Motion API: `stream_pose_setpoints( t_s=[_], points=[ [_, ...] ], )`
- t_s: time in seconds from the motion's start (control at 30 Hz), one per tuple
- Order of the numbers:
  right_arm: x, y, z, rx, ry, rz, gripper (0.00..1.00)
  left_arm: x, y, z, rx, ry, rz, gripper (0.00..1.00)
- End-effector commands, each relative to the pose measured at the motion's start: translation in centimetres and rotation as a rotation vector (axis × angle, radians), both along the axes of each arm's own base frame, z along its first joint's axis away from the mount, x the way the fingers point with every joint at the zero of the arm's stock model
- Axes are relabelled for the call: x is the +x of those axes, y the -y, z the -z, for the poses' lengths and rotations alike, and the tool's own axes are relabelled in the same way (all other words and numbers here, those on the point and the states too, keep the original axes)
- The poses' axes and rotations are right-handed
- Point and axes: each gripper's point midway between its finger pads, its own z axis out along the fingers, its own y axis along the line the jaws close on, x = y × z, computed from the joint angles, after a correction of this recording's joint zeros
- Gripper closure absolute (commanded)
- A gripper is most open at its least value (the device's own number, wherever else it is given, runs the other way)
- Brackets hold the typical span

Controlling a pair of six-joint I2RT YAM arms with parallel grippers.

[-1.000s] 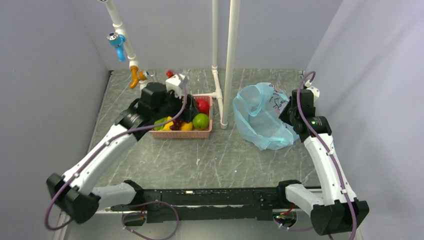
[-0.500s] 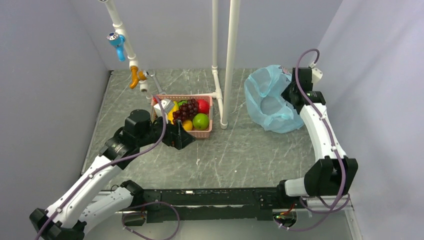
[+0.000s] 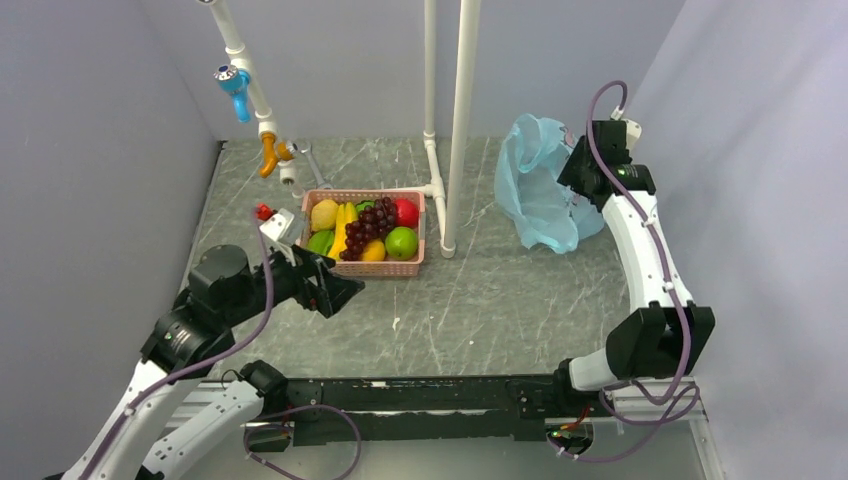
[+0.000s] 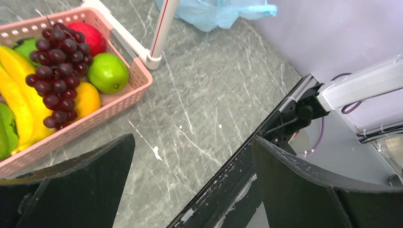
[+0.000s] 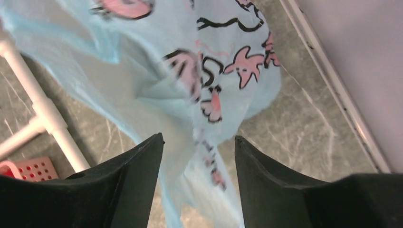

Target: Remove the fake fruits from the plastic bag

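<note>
The fake fruits lie in a pink lattice basket point(image 3: 413, 268): yellow pear point(image 3: 323, 213), bananas point(image 3: 346, 222), grapes point(image 3: 369, 224), red apple point(image 3: 405, 211), green apple point(image 3: 401, 242), orange point(image 3: 374, 252), green watermelon point(image 3: 320, 242). The left wrist view shows the grapes point(image 4: 57, 71), green apple point(image 4: 108, 72) and red apple point(image 4: 88, 38). My left gripper point(image 3: 340, 290) point(image 4: 192, 142) is open and empty, in front of the basket. The light-blue plastic bag point(image 3: 538, 195) is at the far right. My right gripper point(image 3: 577, 177) point(image 5: 198, 137) is open, with blurred bag fabric point(image 5: 190, 80) between its jaws.
A white pipe stand point(image 3: 462, 120) rises between basket and bag, its foot point(image 3: 436, 190) on the table. A pipe with a blue valve point(image 3: 235, 80) slants at the far left. Grey walls close in on three sides. The black rail point(image 4: 266, 142) runs along the near edge.
My left arm has pulled back from the basket toward the near left, empty. My right arm has carried the bag farther back and right, and the bag now stands bunched up taller.
</note>
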Motion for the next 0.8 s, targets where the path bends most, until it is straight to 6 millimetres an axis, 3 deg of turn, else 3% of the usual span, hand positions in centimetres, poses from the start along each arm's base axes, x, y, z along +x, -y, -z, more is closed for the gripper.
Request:
stream_pose_setpoints(
  t_s=[0.0,0.1,0.3,0.4,0.5,0.77],
  points=[
    [-3.8,-0.1,-2.9,-0.032,0.009,-0.044,0.38,-0.9,-1.8,-3.6,-0.023,0.1,-0.046,0.0],
    [-6.3,-0.8,-4.6,-0.028,0.049,-0.088,0.34,-2.0,-3.1,-5.9,-0.052,0.163,-0.077,0.01],
    [-12.3,-4.8,-8.5,0.048,0.193,-0.335,0.29,-4.4,-6.9,-10.1,-0.071,0.282,-0.176,0.0],
    [-15.8,-6.4,-10.7,0.066,0.291,-0.433,0.19,-5.3,-9.4,-12.3,-0.086,0.353,-0.265,0.01],
    [-18.6,-6.5,-12.7,0.047,0.374,-0.458,0.02,-5.9,-11.9,-14.1,-0.126,0.43,-0.364,0.01],
    [-23.7,-4.4,-19.3,-0.107,0.58,-0.407,0.0,-7.9,-16.2,-17.8,-0.2,0.568,-0.512,0.01]
  ],
)
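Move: The emptied plastic bag's middle lies roughly 14 cm ahead of my right hand, 4 cm to its left and 16 cm lower, with its near part close to my half-open fingertips. From that hand, the foot of the upright white pipe is about 4 cm ahead, 30 cm left and 23 cm down. From my left hand, the filled fruit basket lies some 30 cm straight ahead and 27 cm below. My right hand finishes opening wide and leaves the bag behind, drawing back about 22 cm and climbing some 17 cm as its fingers swing up and counter-clockwise. Meanwhile my left hand, still wide open, rises and moves left and somewhat back, away from the basket, its fingers also tipping up and turning counter-clockwise. ##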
